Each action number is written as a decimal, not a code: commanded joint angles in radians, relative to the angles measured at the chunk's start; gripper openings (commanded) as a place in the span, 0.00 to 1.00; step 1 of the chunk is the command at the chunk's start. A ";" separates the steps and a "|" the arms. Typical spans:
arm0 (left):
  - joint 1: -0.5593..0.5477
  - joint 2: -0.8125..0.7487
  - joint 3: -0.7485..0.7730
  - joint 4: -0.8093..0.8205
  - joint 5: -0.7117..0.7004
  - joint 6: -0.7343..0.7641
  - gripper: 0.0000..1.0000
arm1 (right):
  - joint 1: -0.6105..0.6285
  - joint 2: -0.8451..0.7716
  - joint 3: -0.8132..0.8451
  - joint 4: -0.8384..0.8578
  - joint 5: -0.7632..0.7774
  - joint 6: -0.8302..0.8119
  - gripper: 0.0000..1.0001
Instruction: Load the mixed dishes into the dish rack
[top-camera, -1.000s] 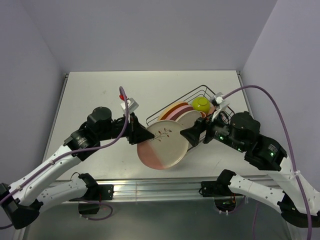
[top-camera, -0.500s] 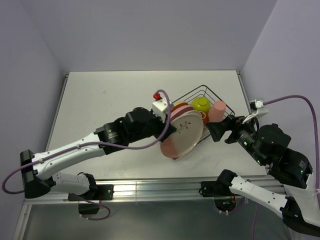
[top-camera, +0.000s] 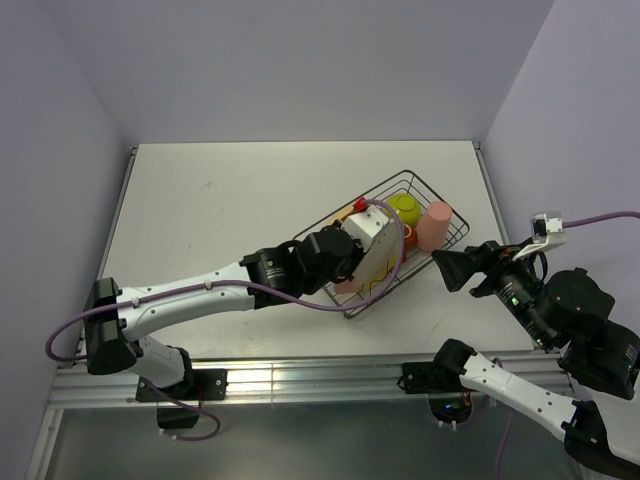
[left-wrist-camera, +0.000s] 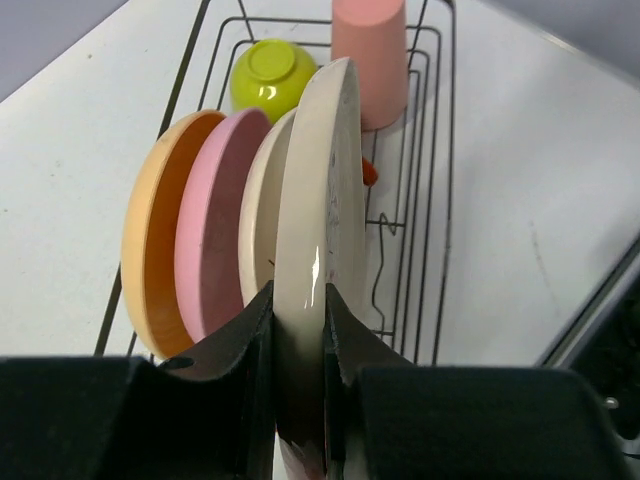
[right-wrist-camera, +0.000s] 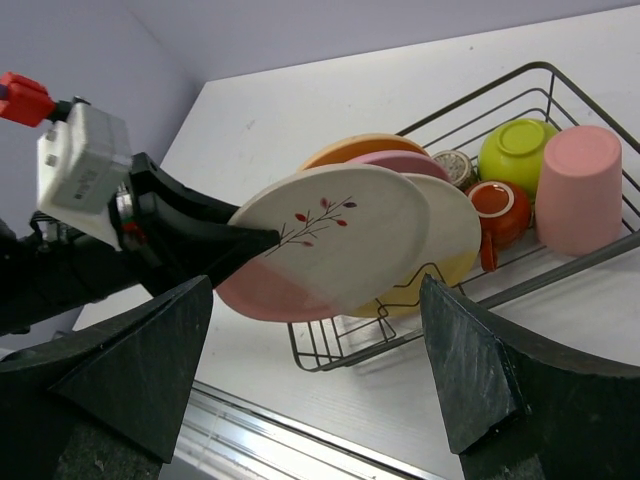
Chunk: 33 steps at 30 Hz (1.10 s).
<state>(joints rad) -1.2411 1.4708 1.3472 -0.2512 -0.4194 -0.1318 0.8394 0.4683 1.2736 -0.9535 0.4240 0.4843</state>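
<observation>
My left gripper (left-wrist-camera: 298, 300) is shut on the rim of the pink-cream twig-patterned plate (left-wrist-camera: 320, 200), which stands on edge over the near end of the black wire dish rack (left-wrist-camera: 440, 150). Behind it in the rack stand the cream-yellow plate (left-wrist-camera: 262, 220), pink plate (left-wrist-camera: 215, 220) and orange plate (left-wrist-camera: 150, 230). The lime-green bowl (right-wrist-camera: 520, 150), salmon cup (right-wrist-camera: 580, 190), red-brown mug (right-wrist-camera: 497, 205) and small grey cup (right-wrist-camera: 455, 168) sit at the far end. My right gripper (right-wrist-camera: 315, 370) hangs open and empty, to the right of the rack (top-camera: 440, 205) and apart from it.
The white table (top-camera: 220, 200) stretches left of the rack. An aluminium rail (top-camera: 320, 375) runs along its near edge, and purple walls close in on the sides. A purple cable loops from the left wrist over the held plate (top-camera: 378, 255).
The left arm has carried the twig plate to the right, from in front of the rack to over it, and turned it on edge. The right arm drew back to the right.
</observation>
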 joint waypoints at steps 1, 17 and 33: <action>-0.008 0.000 0.098 0.136 -0.076 0.046 0.00 | -0.002 -0.007 0.004 -0.002 0.013 0.016 0.91; -0.040 0.132 0.130 0.106 -0.146 0.078 0.00 | -0.002 -0.030 -0.003 0.007 -0.011 0.017 0.91; -0.046 0.264 0.225 0.021 -0.127 0.060 0.02 | -0.002 -0.042 -0.040 0.010 -0.025 0.025 0.91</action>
<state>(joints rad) -1.2907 1.7580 1.4925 -0.3027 -0.4950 -0.0895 0.8394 0.4393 1.2369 -0.9592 0.3985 0.5049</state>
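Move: The left hand holds the pink-and-cream plate by its rim, and the free slot in the dish rack for it lies about 8 cm ahead, 12 cm to the right and 11 cm below. The cream-and-yellow plate stands beside that slot, some 11 cm ahead and 8 cm right of the hand; the red mug is about 14 cm ahead and 16 cm right, the pink cup 16 cm ahead and 24 cm right. From the right hand the slot lies roughly 16 cm ahead, 9 cm left and 22 cm below. With the pink-and-cream plate still pinched at its rim, the left hand sinks about 7 cm and shifts some 5 cm to the right, bringing the plate down into the rack alongside the cream-and-yellow plate, on its right and near side. It drifts right and down slowly at first, then drops faster and eases off at the bottom, while the wrist rolls some 13 degrees, left side rising, and the fingers keep their hold. ##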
